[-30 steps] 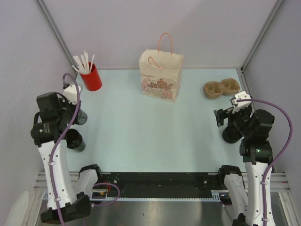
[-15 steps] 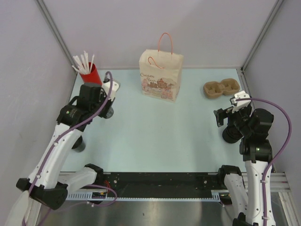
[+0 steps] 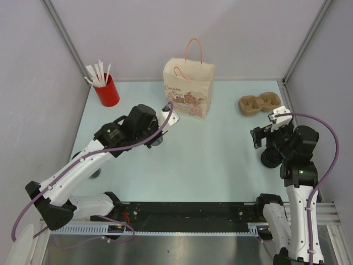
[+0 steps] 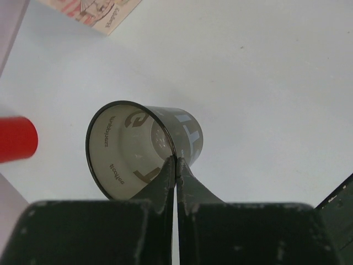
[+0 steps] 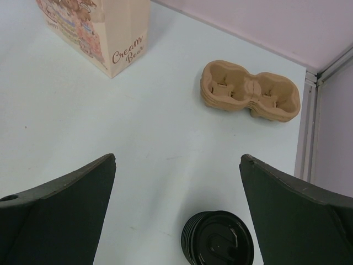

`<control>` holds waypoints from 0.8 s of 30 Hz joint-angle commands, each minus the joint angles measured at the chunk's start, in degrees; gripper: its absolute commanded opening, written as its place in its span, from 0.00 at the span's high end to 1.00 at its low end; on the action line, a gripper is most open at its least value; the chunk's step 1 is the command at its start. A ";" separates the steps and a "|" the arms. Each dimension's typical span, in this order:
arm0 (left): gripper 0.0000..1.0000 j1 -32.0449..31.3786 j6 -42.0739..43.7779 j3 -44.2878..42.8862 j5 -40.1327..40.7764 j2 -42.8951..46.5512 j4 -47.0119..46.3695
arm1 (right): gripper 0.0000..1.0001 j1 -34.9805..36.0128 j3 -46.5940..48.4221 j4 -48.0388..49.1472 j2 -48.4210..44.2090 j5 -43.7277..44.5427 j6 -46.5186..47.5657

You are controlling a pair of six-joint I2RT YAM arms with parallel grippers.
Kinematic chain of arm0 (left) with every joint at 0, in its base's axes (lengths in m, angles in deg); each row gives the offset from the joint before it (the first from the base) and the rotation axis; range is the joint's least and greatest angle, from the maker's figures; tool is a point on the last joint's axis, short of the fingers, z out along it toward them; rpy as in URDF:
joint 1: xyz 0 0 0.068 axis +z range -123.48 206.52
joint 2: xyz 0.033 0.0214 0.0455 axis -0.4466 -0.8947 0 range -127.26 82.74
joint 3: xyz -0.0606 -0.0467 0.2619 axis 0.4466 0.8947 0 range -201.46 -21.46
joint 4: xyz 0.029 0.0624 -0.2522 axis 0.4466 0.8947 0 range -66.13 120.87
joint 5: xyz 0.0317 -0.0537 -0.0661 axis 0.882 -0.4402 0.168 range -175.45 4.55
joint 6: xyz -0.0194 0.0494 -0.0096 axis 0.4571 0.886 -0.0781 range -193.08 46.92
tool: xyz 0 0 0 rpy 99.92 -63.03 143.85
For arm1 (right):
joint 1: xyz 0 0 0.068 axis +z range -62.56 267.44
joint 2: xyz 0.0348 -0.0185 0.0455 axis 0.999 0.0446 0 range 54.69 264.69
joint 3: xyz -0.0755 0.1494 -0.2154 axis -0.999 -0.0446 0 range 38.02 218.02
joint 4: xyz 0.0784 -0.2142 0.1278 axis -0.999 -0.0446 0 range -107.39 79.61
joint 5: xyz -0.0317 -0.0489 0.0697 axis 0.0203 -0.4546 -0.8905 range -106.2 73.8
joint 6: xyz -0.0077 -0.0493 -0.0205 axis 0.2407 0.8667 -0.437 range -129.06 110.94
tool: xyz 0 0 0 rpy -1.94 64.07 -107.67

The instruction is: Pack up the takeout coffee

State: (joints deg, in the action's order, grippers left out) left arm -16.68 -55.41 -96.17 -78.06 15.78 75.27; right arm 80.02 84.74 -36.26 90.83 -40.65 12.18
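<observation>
The takeout coffee point(image 4: 129, 152), a smoky-grey see-through cup with pale lettering, hangs tilted above the table, its mouth facing the left wrist camera. My left gripper point(image 4: 176, 164) is shut on its rim, one finger inside and one outside. In the top view the left gripper point(image 3: 161, 132) hovers just left of and in front of the paper bag point(image 3: 188, 88), and only a dark sliver of the cup point(image 3: 156, 142) shows below it. My right gripper point(image 5: 177, 159) stands wide open and holds nothing, at the right side of the table point(image 3: 263, 135).
A stack of black lids point(image 5: 218, 241) sits under the right gripper. A brown cardboard cup carrier point(image 3: 260, 104) lies at the back right. The red cup of white straws point(image 3: 106, 88) stands at the back left. Another dark cup point(image 3: 95, 173) peeks out beside the left arm.
My left arm has swung from the table's left edge toward the middle, carrying the cup up to the paper bag. The right arm has not moved.
</observation>
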 commanded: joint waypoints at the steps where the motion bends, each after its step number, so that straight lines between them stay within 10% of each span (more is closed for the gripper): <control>1: 1.00 -5.12 4.21 -0.17 0.51 -0.28 -4.02 | 0.00 -0.31 -0.05 1.96 0.51 0.36 0.39; 24: 1.00 -19.63 9.75 13.98 -2.21 -12.58 -25.82 | 0.00 0.21 -0.23 3.02 1.56 3.44 0.56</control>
State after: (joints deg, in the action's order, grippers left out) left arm -33.51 -46.03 -83.78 -79.67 4.55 55.09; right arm 80.09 84.74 -35.36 92.54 -38.27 12.24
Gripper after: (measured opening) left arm 0.006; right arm 0.994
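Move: The left hand already holds the coffee cup by its rim; the clear table spot it is carried towards lies about 12 cm to its right, 4 back and 22 below. The paper bag stands some 28 cm ahead and 11 right, the red straw holder about 28 ahead and 22 left. From the right hand that spot is roughly 24 cm left, 6 back and 23 below. The left hand carries the rim-pinched cup about 11 cm right, then also down some 9 cm, turning 25° clockwise. ##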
